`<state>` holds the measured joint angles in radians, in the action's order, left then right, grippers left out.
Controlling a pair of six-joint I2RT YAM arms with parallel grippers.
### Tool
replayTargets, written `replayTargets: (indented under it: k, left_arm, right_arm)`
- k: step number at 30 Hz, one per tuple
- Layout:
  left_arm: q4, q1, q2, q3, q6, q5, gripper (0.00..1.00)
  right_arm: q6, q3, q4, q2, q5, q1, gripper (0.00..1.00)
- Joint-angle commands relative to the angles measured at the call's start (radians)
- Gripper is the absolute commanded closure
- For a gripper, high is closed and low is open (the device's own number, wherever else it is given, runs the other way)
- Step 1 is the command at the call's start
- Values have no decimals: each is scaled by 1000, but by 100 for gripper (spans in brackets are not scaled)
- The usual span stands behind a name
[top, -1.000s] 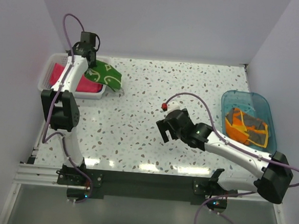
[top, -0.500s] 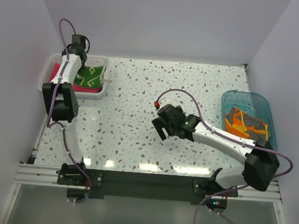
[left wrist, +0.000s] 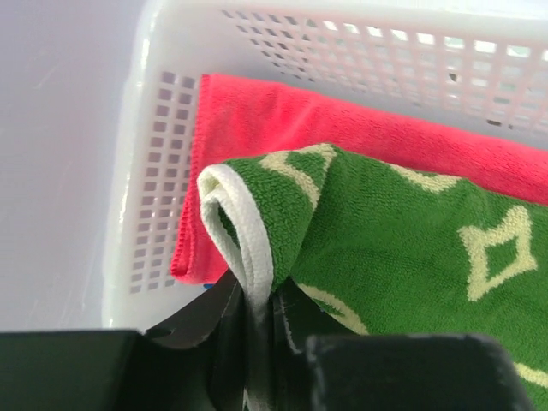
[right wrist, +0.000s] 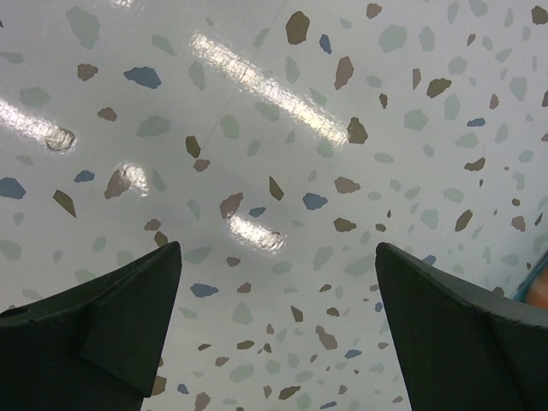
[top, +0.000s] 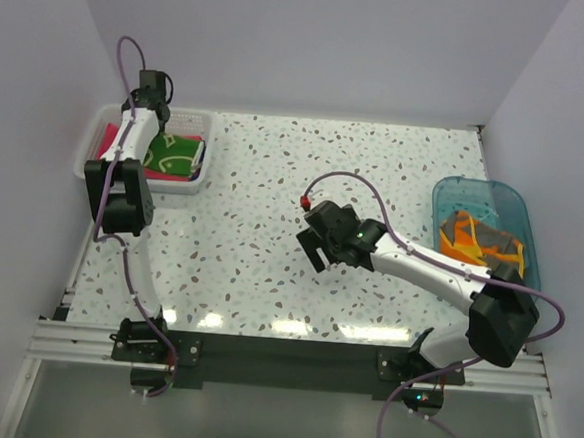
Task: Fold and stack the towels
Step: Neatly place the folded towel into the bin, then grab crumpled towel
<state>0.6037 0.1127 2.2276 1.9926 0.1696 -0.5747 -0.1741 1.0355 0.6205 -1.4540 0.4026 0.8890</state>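
A green towel with a yellow pattern (top: 173, 154) (left wrist: 411, 231) lies on a pink towel (top: 108, 144) (left wrist: 342, 128) inside the white slotted basket (top: 205, 123) (left wrist: 163, 128) at the far left. My left gripper (top: 150, 127) (left wrist: 257, 301) hangs over the basket's left end, shut on the green towel's white hem. A dark grey towel with orange trim (top: 480, 247) lies crumpled in the clear blue tub (top: 475, 184) on the right. My right gripper (top: 316, 251) (right wrist: 276, 248) hovers open over bare table, holding nothing.
A sliver of blue cloth (top: 199, 156) shows at the green towel's right edge in the basket. The speckled tabletop (top: 275, 178) stretches between basket and tub. White walls close in the back and both sides.
The green towel, which hung over the basket's right rim, has been carried left and now lies inside on the pink one. My right arm has drifted slightly left, still open.
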Motion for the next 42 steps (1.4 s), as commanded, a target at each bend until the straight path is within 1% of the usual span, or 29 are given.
replayTargets:
  k: [1, 2, 3, 5, 6, 9, 11, 13, 14, 16, 17, 18, 19, 20, 21, 22, 23, 25, 26, 27, 28, 29, 30, 32, 33, 35, 36, 37, 42]
  left_arm:
    - [-59, 10, 4, 15, 8, -105, 79]
    - [-58, 10, 7, 15, 1, -109, 74]
    - [-58, 12, 9, 11, -4, -129, 61]
    - [-61, 12, 13, 8, -12, -155, 38]
    - [-59, 15, 15, 11, -16, -180, 24]
    - [-32, 18, 6, 26, -54, -192, 6]
    - [-9, 19, -23, 29, -97, -189, 0]
    - [17, 18, -55, 25, -140, -133, 0]
    - [25, 18, -100, 2, -198, -105, 0]
    - [10, 10, -161, -52, -243, -4, 0]
    - [-7, 1, -239, -136, -280, 37, 0]
    - [-28, -5, -284, -185, -295, 124, 0]
    - [-63, -14, -325, -234, -312, 163, 0]
    - [-82, -40, -409, -327, -326, 205, 0]
    - [-106, -59, -452, -378, -329, 249, 0]
    - [-148, -83, -532, -431, -335, 248, 0]
    - [-160, -149, -566, -518, -329, 243, 0]
    - [-162, -217, -647, -587, -344, 231, 0]
    - [-157, -278, -673, -650, -352, 242, 0]
    - [-159, -306, -701, -690, -360, 275, 0]
    - [-180, -332, -761, -731, -381, 289, 0]
    - [-191, -375, -792, -812, -386, 306, 0]
    - [-200, -390, -822, -851, -392, 349, 0]
    - [-213, -410, -904, -941, -413, 396, 0]
    - [-211, -416, -930, -966, -413, 453, 0]
    - [-212, -423, -1015, -1050, -421, 486, 0]
    - [-217, -424, -1046, -1084, -420, 530, 0]
    - [-238, -424, -1103, -1151, -421, 544, 0]
    - [-262, -426, -1252, -1293, -438, 604, 0]
  right_arm:
    - [-1, 24, 7, 9, 22, -12, 1]
    - [-1, 26, 8, 11, 27, -13, 1]
    - [-4, 24, 7, 12, 30, -15, 1]
    - [-8, 24, 8, 18, 38, -21, 1]
    - [-14, 26, 15, 20, 51, -22, 1]
    - [-33, 37, 28, 32, 99, -38, 1]
    - [-59, 50, 47, 40, 126, -64, 1]
    - [-74, 66, 54, 55, 171, -87, 1]
    - [-82, 72, 58, 63, 188, -120, 1]
    - [-123, 90, 71, 84, 269, -154, 1]
    - [-140, 98, 80, 90, 287, -203, 1]
    - [-149, 122, 90, 93, 300, -232, 1]
    - [-154, 132, 96, 99, 308, -264, 1]
    - [-172, 139, 102, 101, 308, -339, 1]
    - [-185, 149, 102, 101, 305, -378, 1]
    - [-198, 150, 104, 103, 301, -457, 1]
    - [-229, 150, 102, 103, 292, -497, 1]
    - [-261, 144, 99, 98, 288, -573, 1]
    - [-286, 138, 87, 98, 291, -643, 1]
    - [-292, 121, 75, 96, 294, -677, 1]
    - [-300, 115, 62, 95, 292, -747, 1]
    - [-310, 110, 41, 89, 285, -784, 1]
    - [-311, 100, 25, 83, 250, -821, 1]
    - [-323, 89, -13, 69, 231, -930, 1]
    - [-324, 78, -28, 63, 191, -962, 1]
    - [-352, 74, -62, 43, 154, -1042, 1]
    - [-364, 74, -67, 17, 134, -1065, 1]
    - [-378, 74, -68, 0, 101, -1097, 1]
    - [-432, 49, -117, -71, 50, -1168, 1]
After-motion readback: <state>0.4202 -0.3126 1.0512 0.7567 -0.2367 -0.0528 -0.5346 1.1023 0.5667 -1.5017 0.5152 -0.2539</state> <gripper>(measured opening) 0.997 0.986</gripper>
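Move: The white bin's middle lies about 6 cm back and 6 cm to the right of the left hand, some 4 cm below. On that floor the red towel lies roughly 7 cm right and 6 cm back, with the green towel, its left end still between the fingers, on top, middle some 8 cm right and 6 cm back. From the right hand, the grey-orange towel lies about 41 cm right, 4 cm ahead and 7 cm lower, the blue bin round it. The left fingers open wide and let go of the green towel's left end, easing about 2 cm left and slightly up; the hand then lifts out of the white bin and swings right and back, some 25 cm each way, sinking again. The open right hand sweeps 37 cm right over the blue bin's rim, rising first, then descending towards the grey-orange towel, turning about 85 degrees clockwise. ##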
